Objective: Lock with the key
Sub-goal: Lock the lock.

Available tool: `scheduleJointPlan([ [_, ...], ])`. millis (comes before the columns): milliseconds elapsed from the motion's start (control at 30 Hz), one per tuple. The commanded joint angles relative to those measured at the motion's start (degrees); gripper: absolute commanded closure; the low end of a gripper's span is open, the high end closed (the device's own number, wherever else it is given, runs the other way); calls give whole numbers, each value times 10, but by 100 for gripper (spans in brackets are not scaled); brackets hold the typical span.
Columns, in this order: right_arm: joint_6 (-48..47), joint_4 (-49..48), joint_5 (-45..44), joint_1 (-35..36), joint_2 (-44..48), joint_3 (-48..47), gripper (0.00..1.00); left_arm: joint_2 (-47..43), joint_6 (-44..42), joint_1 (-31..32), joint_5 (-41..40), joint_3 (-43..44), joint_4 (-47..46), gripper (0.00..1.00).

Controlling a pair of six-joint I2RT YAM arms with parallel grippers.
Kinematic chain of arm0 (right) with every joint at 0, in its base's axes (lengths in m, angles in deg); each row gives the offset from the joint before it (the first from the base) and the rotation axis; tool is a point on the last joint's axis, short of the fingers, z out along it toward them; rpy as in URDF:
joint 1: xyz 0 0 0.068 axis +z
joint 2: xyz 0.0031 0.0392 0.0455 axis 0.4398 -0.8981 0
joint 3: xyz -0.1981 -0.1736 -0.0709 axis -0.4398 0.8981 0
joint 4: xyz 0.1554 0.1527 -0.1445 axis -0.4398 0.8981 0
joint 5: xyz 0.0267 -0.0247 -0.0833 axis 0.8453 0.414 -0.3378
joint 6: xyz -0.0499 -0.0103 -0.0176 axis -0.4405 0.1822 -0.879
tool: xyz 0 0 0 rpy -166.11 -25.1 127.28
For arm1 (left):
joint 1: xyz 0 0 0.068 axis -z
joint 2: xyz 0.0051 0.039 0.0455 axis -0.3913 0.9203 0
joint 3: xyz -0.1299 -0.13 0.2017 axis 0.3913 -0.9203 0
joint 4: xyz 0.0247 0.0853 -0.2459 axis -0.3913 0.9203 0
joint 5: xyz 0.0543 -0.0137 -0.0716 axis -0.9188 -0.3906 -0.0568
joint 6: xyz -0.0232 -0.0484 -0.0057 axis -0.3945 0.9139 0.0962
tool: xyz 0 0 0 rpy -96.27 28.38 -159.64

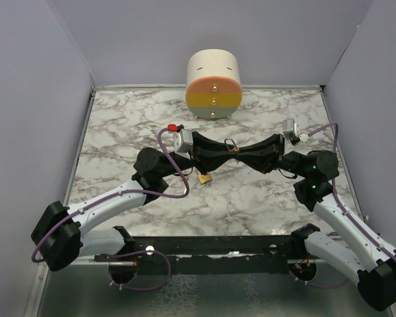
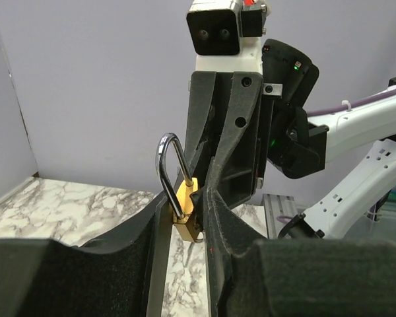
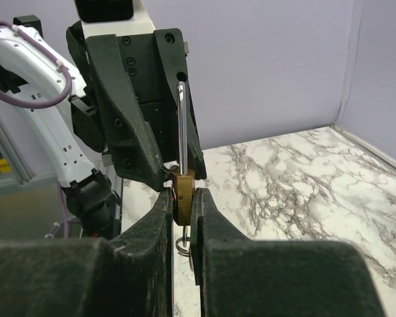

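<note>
A brass padlock [image 1: 231, 146] with a steel shackle is held in the air between both grippers over the middle of the table. My right gripper [image 3: 183, 201] is shut on the padlock body [image 3: 183, 188], which stands upright and edge-on, shackle up. My left gripper [image 2: 185, 210] comes from the opposite side, and its fingertips are still part open around the padlock body [image 2: 185, 203]. A wire key ring [image 3: 183, 244] hangs under the padlock; the key blade is hidden. In the top view the left gripper [image 1: 227, 150] and right gripper [image 1: 238, 150] meet tip to tip.
A small brass object [image 1: 204, 177] lies on the marble table [image 1: 264, 198] just below the left gripper; I cannot tell what it is. A cream cylinder [image 1: 213, 82] with an orange, yellow and green face stands at the back wall. Grey walls enclose three sides.
</note>
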Motion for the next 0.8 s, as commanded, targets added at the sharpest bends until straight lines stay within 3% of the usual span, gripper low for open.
scheduleJointPlan([
  [0, -6, -44, -32, 10, 20, -16, 98, -9, -2, 15, 26, -25, 106, 72],
  [133, -5, -39, -26, 10, 22, -11, 98, -34, -12, 15, -2, -26, 105, 67],
  [233, -3, -36, -21, 10, 24, -9, 98, -41, -20, 15, -18, -23, 105, 54],
  [600, -33, 19, -28, 10, 52, 11, 98, -98, -56, 3, -110, -15, 123, 39],
  [767, -53, 40, -46, 11, 55, 25, 98, -136, -59, -37, -92, 8, 170, 37],
])
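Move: Just off the left fingertips, about 2 cm to that hand's right and nearly level with it, is the lock, its body already pinched in the right fingers about 1 cm left of and 1 cm above the right hand point. The key hangs some 4 cm below the left hand and 2 cm to its right. On the table, a brass padlock lies roughly 14 cm ahead, 7 cm to the left and 35 cm below the left hand. Spreading its slightly parted fingers wide, the left hand comes free of the lock: it first sinks about 2.5 cm, easing back a little, then swings away left some 3 cm while rising again and edging forward, turning about 10 degrees counter-clockwise. The right hand keeps its pinch on the lock body and drifts about 1.5 cm back and slightly up, tipping slightly. ##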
